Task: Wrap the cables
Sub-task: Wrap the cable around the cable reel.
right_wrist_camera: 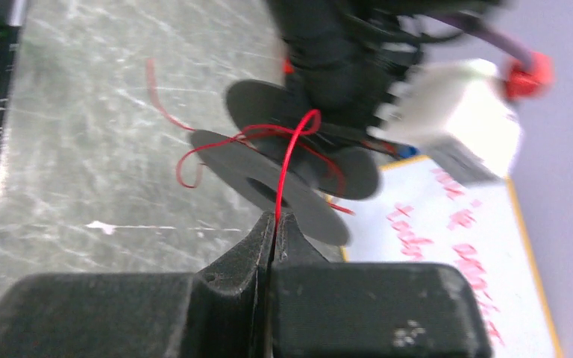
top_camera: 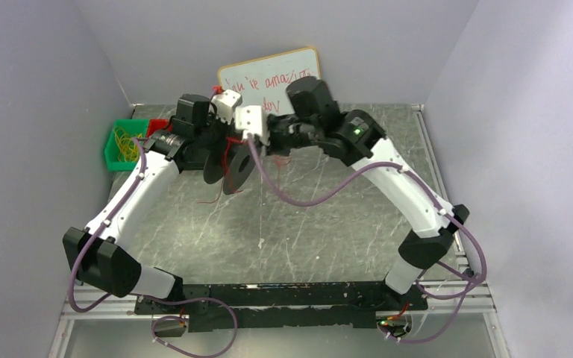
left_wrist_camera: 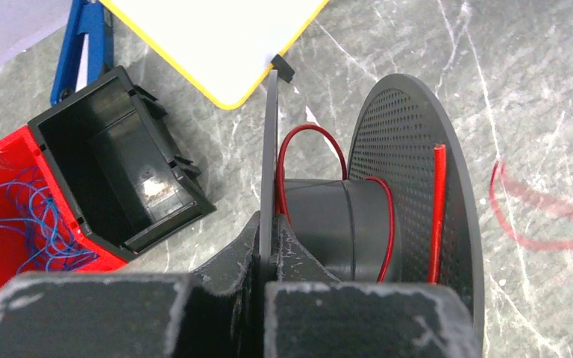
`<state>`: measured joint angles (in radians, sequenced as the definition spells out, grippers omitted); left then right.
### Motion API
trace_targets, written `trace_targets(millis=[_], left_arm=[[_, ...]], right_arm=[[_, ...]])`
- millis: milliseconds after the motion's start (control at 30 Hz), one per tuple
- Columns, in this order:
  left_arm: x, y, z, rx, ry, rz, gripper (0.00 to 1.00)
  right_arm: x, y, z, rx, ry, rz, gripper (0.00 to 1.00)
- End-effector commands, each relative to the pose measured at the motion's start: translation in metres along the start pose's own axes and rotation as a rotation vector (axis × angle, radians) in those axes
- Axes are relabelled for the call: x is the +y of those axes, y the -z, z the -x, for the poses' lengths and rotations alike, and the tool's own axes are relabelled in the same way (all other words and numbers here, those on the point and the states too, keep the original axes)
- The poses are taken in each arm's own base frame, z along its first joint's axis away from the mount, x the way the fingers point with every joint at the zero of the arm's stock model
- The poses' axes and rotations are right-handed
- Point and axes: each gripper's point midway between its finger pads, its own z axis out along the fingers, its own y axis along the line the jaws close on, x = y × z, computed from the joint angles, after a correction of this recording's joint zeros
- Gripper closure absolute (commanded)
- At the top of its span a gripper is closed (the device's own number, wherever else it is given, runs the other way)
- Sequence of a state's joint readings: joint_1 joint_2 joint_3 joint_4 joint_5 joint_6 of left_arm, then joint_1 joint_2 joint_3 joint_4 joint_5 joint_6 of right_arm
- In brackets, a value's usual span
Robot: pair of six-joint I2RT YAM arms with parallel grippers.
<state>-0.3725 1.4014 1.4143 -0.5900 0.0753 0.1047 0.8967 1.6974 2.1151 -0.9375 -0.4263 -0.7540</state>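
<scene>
A black spool (left_wrist_camera: 328, 224) with a perforated flange hangs above the table at mid-back. My left gripper (left_wrist_camera: 274, 231) is shut on its thin near flange. The cables are one thin red wire (left_wrist_camera: 439, 209): it loops loosely round the hub and lies across the inside of the far flange. In the right wrist view the red wire (right_wrist_camera: 289, 160) rises from the spool (right_wrist_camera: 268, 179) in a loop and runs down into my right gripper (right_wrist_camera: 274, 218), which is shut on it just in front of the spool. A loose stretch (right_wrist_camera: 166, 104) trails over the table.
A whiteboard (top_camera: 268, 78) with red writing leans at the back wall behind the spool. At the back left stand a green bin with yellow wire loops (top_camera: 125, 145), a red bin with blue wire (left_wrist_camera: 15, 216) and an empty black bin (left_wrist_camera: 112, 164).
</scene>
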Motion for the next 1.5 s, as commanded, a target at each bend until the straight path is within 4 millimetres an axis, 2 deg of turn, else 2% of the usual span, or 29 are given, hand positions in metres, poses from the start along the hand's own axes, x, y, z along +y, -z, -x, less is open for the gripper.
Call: trace_targets(millis=[0, 200, 267, 333, 433, 600, 700, 833, 900, 1033, 1133, 1200, 1267, 1367, 1467], left_arm=[[-0.016, 0.022, 0.03, -0.124, -0.06, -0.085, 0.98], [-0.03, 0.026, 0.028, -0.121, -0.07, -0.166, 0.97], [-0.032, 0.027, 0.029, -0.123, -0.067, -0.175, 0.98], [-0.03, 0.026, 0.031, -0.125, -0.055, -0.16, 0.97], [-0.016, 0.019, 0.031, -0.118, -0.013, -0.074, 0.97], [0.002, 0.006, 0.025, -0.088, 0.017, 0.036, 0.98], [0.014, -0.003, 0.016, -0.067, 0.002, 0.118, 0.98], [0.03, -0.009, 0.008, -0.048, 0.035, 0.218, 0.98], [0.034, -0.012, 0.006, -0.041, 0.061, 0.248, 0.98], [0.037, -0.022, -0.002, -0.01, 0.084, 0.269, 0.98], [0.038, -0.025, -0.007, 0.001, 0.084, 0.28, 0.98], [0.036, -0.026, -0.01, 0.005, 0.079, 0.268, 0.98], [0.033, -0.027, -0.014, 0.009, 0.059, 0.246, 0.98], [0.028, -0.025, -0.018, 0.011, 0.035, 0.219, 0.98], [0.022, -0.022, -0.023, 0.015, 0.009, 0.184, 0.98]], right_arm=[[-0.045, 0.046, 0.014, -0.055, 0.032, -0.209, 1.0], [-0.074, 0.06, -0.018, -0.02, 0.003, -0.314, 1.0], [-0.078, 0.059, -0.03, -0.001, -0.008, -0.321, 1.0], [-0.075, 0.059, -0.031, -0.006, -0.01, -0.305, 1.0], [-0.061, 0.06, -0.022, -0.045, -0.009, -0.237, 1.0], [-0.024, 0.059, 0.014, -0.141, 0.004, -0.085, 1.0], [-0.019, 0.065, 0.038, -0.223, -0.032, -0.049, 1.0], [-0.002, 0.067, 0.066, -0.335, -0.059, 0.07, 1.0], [0.01, 0.061, 0.075, -0.366, -0.069, 0.136, 1.0], [0.051, 0.038, 0.082, -0.361, -0.032, 0.285, 1.0], [0.067, 0.033, 0.092, -0.398, -0.06, 0.368, 1.0], [0.062, 0.035, 0.098, -0.407, -0.067, 0.349, 1.0], [0.04, 0.034, 0.095, -0.377, -0.073, 0.246, 1.0], [0.001, 0.052, 0.09, -0.381, -0.115, 0.109, 1.0], [-0.027, 0.072, 0.083, -0.373, -0.117, -0.006, 1.0]])
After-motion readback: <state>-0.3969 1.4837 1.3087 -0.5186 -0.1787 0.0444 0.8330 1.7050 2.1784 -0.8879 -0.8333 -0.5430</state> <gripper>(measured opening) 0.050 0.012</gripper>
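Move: The right hand pinches the red cable; the cable reel's hub lies about 10 cm ahead of it, 8 cm left and 14 cm below. The left hand grips the reel's left flange, with the hub some 2 cm ahead, 6 cm right and 6 cm below. From the left hand, the black bin stands about 8 cm ahead and 4 cm left, the red bin 8 cm ahead and 14 cm left, both roughly 23 cm below. Right hand swings the cable forward-right 9 cm, then back-left about 18; left hand lowers the reel 6. ##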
